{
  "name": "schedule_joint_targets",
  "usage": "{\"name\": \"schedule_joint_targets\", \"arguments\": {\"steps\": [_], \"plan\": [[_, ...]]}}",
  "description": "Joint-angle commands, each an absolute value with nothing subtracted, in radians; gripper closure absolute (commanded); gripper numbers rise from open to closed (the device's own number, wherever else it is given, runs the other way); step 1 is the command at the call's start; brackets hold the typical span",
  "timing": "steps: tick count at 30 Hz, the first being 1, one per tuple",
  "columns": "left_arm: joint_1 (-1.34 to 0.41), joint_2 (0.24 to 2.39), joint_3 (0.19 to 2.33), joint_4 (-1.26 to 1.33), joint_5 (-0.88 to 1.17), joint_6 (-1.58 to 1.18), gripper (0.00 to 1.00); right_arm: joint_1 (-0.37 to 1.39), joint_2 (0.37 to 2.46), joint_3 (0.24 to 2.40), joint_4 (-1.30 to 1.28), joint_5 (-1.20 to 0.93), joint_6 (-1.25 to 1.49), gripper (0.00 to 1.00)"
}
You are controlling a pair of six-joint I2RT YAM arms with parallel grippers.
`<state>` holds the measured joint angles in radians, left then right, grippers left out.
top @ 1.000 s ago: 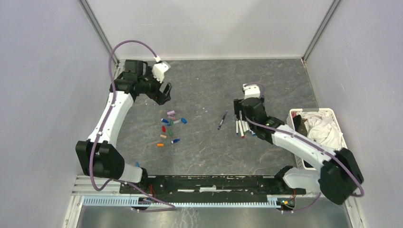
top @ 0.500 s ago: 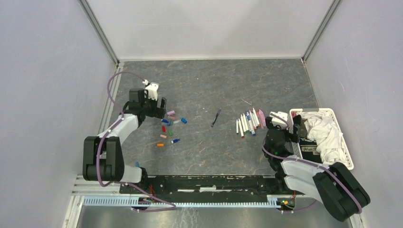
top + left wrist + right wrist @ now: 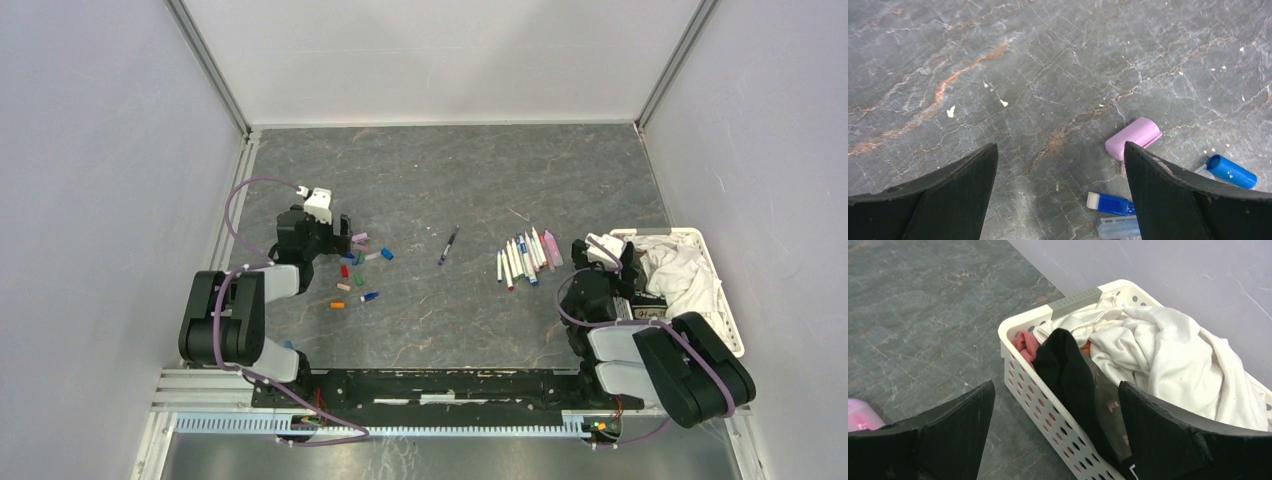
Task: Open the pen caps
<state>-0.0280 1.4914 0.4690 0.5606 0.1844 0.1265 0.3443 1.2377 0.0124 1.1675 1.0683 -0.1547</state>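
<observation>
Several loose pen caps (image 3: 356, 266) in pink, blue, red, green and orange lie scattered left of centre. My left gripper (image 3: 338, 236) hangs open just left of them. In the left wrist view its gripper (image 3: 1059, 146) is empty, with a pink cap (image 3: 1134, 137) and blue caps (image 3: 1230, 171) by the right finger. A row of white-barrelled pens (image 3: 525, 258) lies right of centre, and one dark pen (image 3: 448, 245) lies alone. My right gripper (image 3: 625, 263) stands open and empty beside the basket; in the right wrist view that gripper (image 3: 1055, 385) faces the basket wall.
A white perforated basket (image 3: 1013, 347) at the right edge holds a white cloth (image 3: 1168, 350) and a black cloth (image 3: 1068, 365). The same basket (image 3: 722, 300) sits against the right wall. Grey walls enclose the dark stone-patterned table on three sides.
Both arms have folded back toward their bases. The left gripper came down beside the caps; the right left the pens and now faces the basket. The dark pen shifted slightly left.
</observation>
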Motion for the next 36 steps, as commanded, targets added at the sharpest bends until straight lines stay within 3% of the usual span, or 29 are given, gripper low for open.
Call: {"name": "schedule_joint_targets", "arguments": {"steps": [1,3,7,10,13,16,21,25,27,36], "plan": [[-0.026,1.486,0.437,0.759,0.142,0.077,0.00,0.303,1.286,-0.067,1.326,0.997,-0.132,0.02],[-0.026,1.466,0.412,0.784,0.138,0.077,0.00,0.294,1.322,-0.069,1.381,0.945,-0.169,0.02],[-0.026,1.422,0.356,0.844,0.133,0.078,0.00,0.228,1.304,-0.105,1.405,0.629,-0.202,0.02],[-0.026,1.421,0.349,0.857,0.132,0.078,0.00,0.210,1.301,-0.151,1.474,0.552,-0.204,0.02],[-0.026,1.483,0.307,1.017,0.164,0.066,0.00,0.201,1.422,-0.217,1.763,0.507,-0.239,0.02],[-0.023,1.474,0.287,1.035,0.145,0.063,0.00,0.203,1.354,-0.208,1.618,0.479,-0.226,0.02],[-0.024,1.530,0.148,1.350,0.154,0.059,0.00,0.204,1.379,-0.227,1.702,0.434,-0.256,0.02],[-0.022,1.531,0.223,1.212,0.104,0.038,0.00,0.177,1.377,-0.113,1.468,0.497,-0.192,0.02],[-0.020,1.533,0.225,1.206,0.100,0.032,0.00,0.111,1.358,-0.097,1.404,0.401,-0.148,0.02],[-0.014,1.529,0.219,1.215,0.105,0.027,0.00,0.110,1.361,-0.103,1.426,0.400,-0.153,0.02]]}}
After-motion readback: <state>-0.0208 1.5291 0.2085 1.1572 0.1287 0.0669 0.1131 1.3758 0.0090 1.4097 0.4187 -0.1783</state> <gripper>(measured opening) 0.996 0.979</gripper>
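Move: The dark pen lies alone mid-table, some 32 cm right of the left hand and 3 cm back, and about 37 cm left of the right hand and 8 cm ahead. The left hand has the pink cap about 8 cm to its right, 1 cm ahead and 4 cm below. From the right hand the pink marker is 12 cm left and 7 cm ahead; the basket's middle is 19 cm right and 4 cm back. The empty, open right hand swings forward about 5 cm and left towards the pink marker, away from the basket, turning some 25 degrees counter-clockwise, then slips back right 2 cm and settles about 1 cm higher. The left, also empty and open, tips up about 15 degrees, rises, dips while drawing back 3 cm, then comes forward a little, stopping 2 cm higher, clear of the caps. ##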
